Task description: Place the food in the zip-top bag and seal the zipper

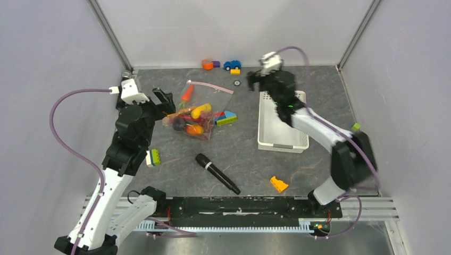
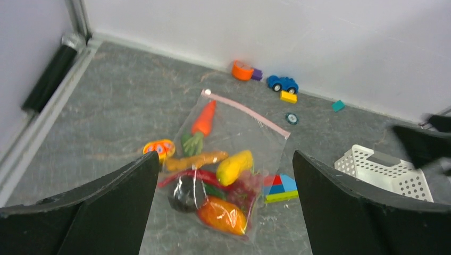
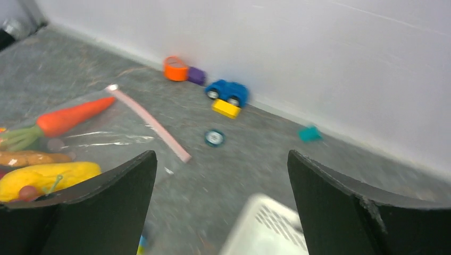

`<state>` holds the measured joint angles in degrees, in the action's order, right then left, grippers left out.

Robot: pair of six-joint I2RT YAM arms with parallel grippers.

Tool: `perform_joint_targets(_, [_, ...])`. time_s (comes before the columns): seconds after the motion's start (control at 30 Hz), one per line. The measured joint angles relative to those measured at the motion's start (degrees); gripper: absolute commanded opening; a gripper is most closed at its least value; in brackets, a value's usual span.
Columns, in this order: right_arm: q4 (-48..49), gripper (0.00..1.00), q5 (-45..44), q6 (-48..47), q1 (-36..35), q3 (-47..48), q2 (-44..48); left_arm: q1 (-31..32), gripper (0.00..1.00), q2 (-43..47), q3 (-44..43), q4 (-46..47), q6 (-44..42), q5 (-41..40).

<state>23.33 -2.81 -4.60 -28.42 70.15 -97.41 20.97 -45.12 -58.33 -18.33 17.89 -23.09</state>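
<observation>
The zip-top bag (image 1: 199,109) lies flat on the dark table, left of centre. Its pink zipper (image 1: 210,85) runs straight along the far edge. Inside it is the food: a carrot (image 2: 203,118), a yellow piece (image 2: 234,166), a red chili (image 2: 186,175), a dark purple piece (image 2: 186,194) and an orange-red piece (image 2: 223,215). An orange patterned piece (image 2: 158,149) sits at the bag's left edge; whether it is inside is unclear. My left gripper (image 1: 164,102) hangs open and empty above the bag's left side. My right gripper (image 1: 253,79) is open and empty, right of the zipper (image 3: 149,123).
A white lattice basket (image 1: 282,125) stands right of the bag. Coloured bricks (image 1: 226,118) lie against the bag's right side. A black microphone (image 1: 217,173) and an orange wedge (image 1: 278,184) lie nearer. A blue car (image 1: 232,65), an orange ring (image 1: 207,64) and a small wheel (image 1: 236,83) lie by the far wall.
</observation>
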Motion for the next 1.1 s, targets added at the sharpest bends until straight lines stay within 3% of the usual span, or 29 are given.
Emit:
perform_joint_targets(0.13, [1.29, 0.98, -2.34, 7.41, 9.2, -18.16, 19.91, 0.0, 1.0, 0.98, 2.01, -5.49, 5.92, -2.58])
perform_joint_targets(0.3, [-4.33, 0.98, -5.09, 13.53, 20.02, -36.3, 34.82, 0.0, 1.0, 1.25, 6.56, -11.87, 11.74, -4.39])
perform_joint_targets(0.4, [-11.37, 0.98, -10.23, 15.32, 22.56, -42.75, 41.05, 0.0, 1.0, 1.57, 8.0, -13.6, 13.42, -4.9])
perform_joint_targets(0.53, [-17.88, 0.98, -17.97, 16.61, 22.53, -48.04, 51.36, 0.0, 1.0, 1.79, 8.5, -16.37, 15.54, -5.92])
perform_joint_targets(0.73, [-19.04, 0.98, -25.49, 18.8, 22.53, -53.94, 65.66, 0.0, 1.0, 3.21, 9.05, -18.12, 17.33, -7.41])
perform_joint_targets(1.1, [-21.27, 0.98, -33.11, 21.53, 22.53, -55.52, 70.55, 0.0, 1.0, 6.21, 10.62, -18.88, 18.47, -8.9])
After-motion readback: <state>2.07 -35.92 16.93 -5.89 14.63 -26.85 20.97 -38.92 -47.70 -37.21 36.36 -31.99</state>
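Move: The filled zip bag lies flat, about 11 cm ahead of the left hand, 13 cm to its right and some 32 cm below. From the right hand it is roughly 28 cm to the left, 4 cm back and 22 cm below. Toy blocks sit by its right edge, about 14 cm left of the right hand and 8 cm back; the white basket's middle is some 10 cm to that hand's right and 11 cm back. The bag is left lying as both open, empty hands withdraw. The right swings fast to its right and back, passing over the basket to the clear table beyond, about 32 cm across and 23 cm back, rising briefly, then sinking and turning clockwise. The left sinks some 12 cm, draws slightly back and left, and tips its fingers down. ##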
